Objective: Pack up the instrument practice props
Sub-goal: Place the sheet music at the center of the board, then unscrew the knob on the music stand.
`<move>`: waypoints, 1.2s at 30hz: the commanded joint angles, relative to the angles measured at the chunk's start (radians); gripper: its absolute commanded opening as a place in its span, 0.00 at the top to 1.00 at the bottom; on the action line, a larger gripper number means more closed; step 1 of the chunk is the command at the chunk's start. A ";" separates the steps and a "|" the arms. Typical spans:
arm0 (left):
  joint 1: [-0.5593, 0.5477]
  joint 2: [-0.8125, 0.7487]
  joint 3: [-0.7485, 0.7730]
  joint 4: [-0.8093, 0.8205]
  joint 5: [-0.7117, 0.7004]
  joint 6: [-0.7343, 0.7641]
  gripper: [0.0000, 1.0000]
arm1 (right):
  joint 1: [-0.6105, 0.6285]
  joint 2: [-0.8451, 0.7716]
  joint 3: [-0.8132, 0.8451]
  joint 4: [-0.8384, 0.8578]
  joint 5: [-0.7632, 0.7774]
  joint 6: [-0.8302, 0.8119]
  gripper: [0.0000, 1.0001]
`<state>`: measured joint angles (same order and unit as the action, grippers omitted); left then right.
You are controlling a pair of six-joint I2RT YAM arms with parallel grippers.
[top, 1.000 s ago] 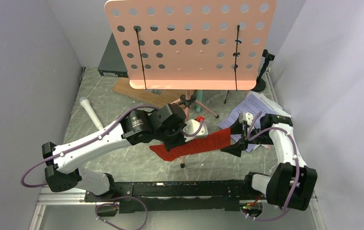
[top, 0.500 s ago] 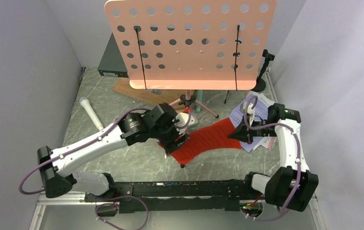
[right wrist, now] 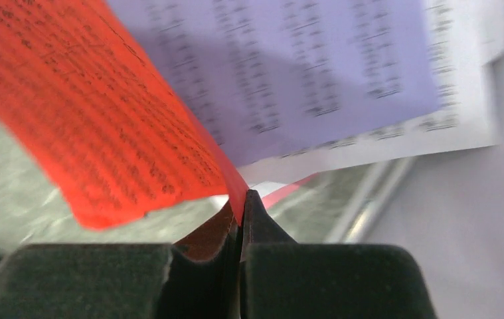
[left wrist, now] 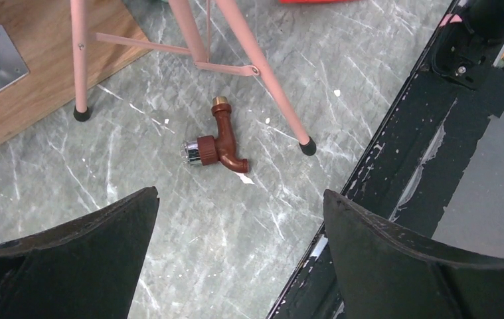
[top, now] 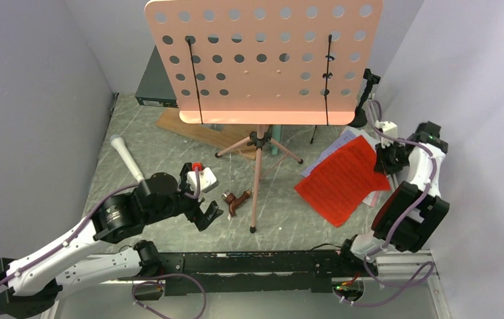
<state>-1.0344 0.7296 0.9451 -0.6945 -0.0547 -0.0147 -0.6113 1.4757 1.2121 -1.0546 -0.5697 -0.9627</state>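
The pink perforated music desk [top: 262,60] stands on pink tripod legs [top: 257,179] at mid-table. My right gripper [top: 385,163] is shut on an edge of the red sheet-music page [top: 338,183], holding it over the white pages [top: 342,143] at the right wall. In the right wrist view the red page [right wrist: 96,113] is pinched between the closed jaws of the right gripper [right wrist: 241,199], with white pages [right wrist: 315,66] behind. My left gripper [top: 208,216] is open and empty, near the front left. A white microphone [top: 126,156] lies at the left. A black mic mount [top: 366,93] stands back right.
A small brown piece [left wrist: 217,143] lies on the marble just beyond the left gripper [left wrist: 240,194], between the tripod legs [left wrist: 262,66]. A wooden board [top: 189,126] and a dark grey box [top: 156,83] sit behind the stand. The black rail [left wrist: 435,119] runs along the near edge.
My left gripper let go of the red page, opened and drew back to the near left. My right gripper shut on the page and carried it right, over the white pages.
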 commanded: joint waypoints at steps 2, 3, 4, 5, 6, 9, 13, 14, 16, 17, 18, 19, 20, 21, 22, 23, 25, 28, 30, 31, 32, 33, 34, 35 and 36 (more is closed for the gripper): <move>0.002 -0.062 -0.054 0.103 -0.031 -0.083 0.01 | 0.188 0.073 0.055 0.495 0.439 0.307 1.00; 0.002 -0.065 -0.065 0.112 -0.027 -0.101 0.01 | 0.220 0.091 0.049 0.553 0.493 0.338 1.00; 0.002 -0.067 -0.073 0.124 -0.022 -0.117 0.01 | 0.246 0.115 0.043 0.633 0.546 0.364 1.00; 0.002 -0.066 -0.080 0.129 -0.022 -0.131 0.00 | 0.268 0.140 0.039 0.690 0.608 0.397 0.96; 0.002 -0.063 -0.086 0.131 -0.024 -0.144 0.01 | 0.283 0.167 0.039 0.737 0.663 0.427 0.91; 0.002 -0.051 -0.099 0.126 -0.050 -0.173 0.01 | 0.298 0.254 0.057 0.823 0.806 0.526 0.79; 0.001 -0.039 -0.106 0.115 -0.100 -0.199 0.01 | 0.282 0.316 0.099 0.801 0.906 0.657 0.62; 0.002 -0.036 -0.107 0.114 -0.109 -0.204 0.00 | 0.268 0.300 0.099 0.771 0.864 0.684 0.59; 0.003 -0.028 -0.110 0.112 -0.129 -0.214 0.01 | 0.241 0.246 0.069 0.731 0.758 0.735 0.50; 0.005 -0.023 -0.112 0.115 -0.137 -0.221 0.00 | 0.231 0.213 0.048 0.711 0.700 0.753 0.44; 0.008 -0.017 -0.117 0.120 -0.141 -0.227 0.01 | 0.221 0.177 0.028 0.683 0.632 0.765 0.40; 0.014 -0.013 -0.123 0.128 -0.140 -0.235 0.01 | 0.213 0.146 0.013 0.650 0.562 0.771 0.35; 0.020 -0.006 -0.131 0.140 -0.133 -0.246 0.01 | 0.207 0.111 -0.011 0.615 0.448 0.769 0.34; 0.026 -0.001 -0.141 0.155 -0.125 -0.259 0.01 | 0.203 0.075 -0.024 0.585 0.365 0.764 0.33; 0.035 0.002 -0.154 0.181 -0.109 -0.280 0.00 | 0.198 0.042 -0.053 0.547 0.268 0.748 0.33; 0.045 0.003 -0.170 0.208 -0.093 -0.298 0.00 | 0.193 0.007 -0.078 0.518 0.163 0.720 0.33; 0.055 0.001 -0.208 0.272 -0.056 -0.330 0.00 | 0.187 -0.056 -0.124 0.472 -0.024 0.666 0.33; 0.063 -0.004 -0.266 0.384 0.005 -0.367 0.00 | 0.181 -0.124 -0.188 0.414 -0.257 0.585 0.33; 0.066 0.000 -0.300 0.454 0.036 -0.383 0.01 | 0.178 -0.162 -0.228 0.381 -0.386 0.533 0.33; 0.066 0.003 -0.311 0.484 0.042 -0.391 0.00 | 0.176 -0.180 -0.244 0.364 -0.440 0.499 0.32; 0.068 0.009 -0.320 0.513 0.045 -0.398 0.00 | 0.174 -0.198 -0.255 0.347 -0.482 0.462 0.32; 0.069 0.018 -0.330 0.542 0.045 -0.403 0.01 | 0.172 -0.219 -0.265 0.336 -0.518 0.439 0.32; 0.070 0.026 -0.336 0.570 0.046 -0.405 0.01 | 0.170 -0.243 -0.278 0.337 -0.550 0.424 0.31; 0.071 0.035 -0.342 0.599 0.046 -0.406 0.01 | 0.168 -0.268 -0.296 0.345 -0.582 0.414 0.30; 0.071 0.046 -0.348 0.626 0.046 -0.404 0.01 | 0.168 -0.295 -0.316 0.352 -0.627 0.391 0.28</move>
<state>-0.9699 0.7521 0.6083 -0.2741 -0.0444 -0.3836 -0.4328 1.2808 0.9337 -0.6727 -0.9089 -0.4438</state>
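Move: With a corner of the red sheet pinched, the right hand is some 11 cm above the sheet pile, whose middle lies about 7 cm to the left and 2 cm ahead. The black stand's round foot stands about 20 cm ahead and 4 cm left, and the music stand's right foot 26 cm left and 3 cm ahead. From the open left hand, the brown tap is roughly 8 cm right, 3 cm ahead and 21 cm below. Drawing the pinched corner of the red sheet about 14 cm forward, the right hand veers right and down over the pile's far-right side, turning clockwise as its fingers open and let go. It then doubles back about 20 cm left and some 11 cm back, rising 7 cm and turning back counter-clockwise. The open left hand sinks some 7 cm and edges right towards the brown tap, without reaching it. ##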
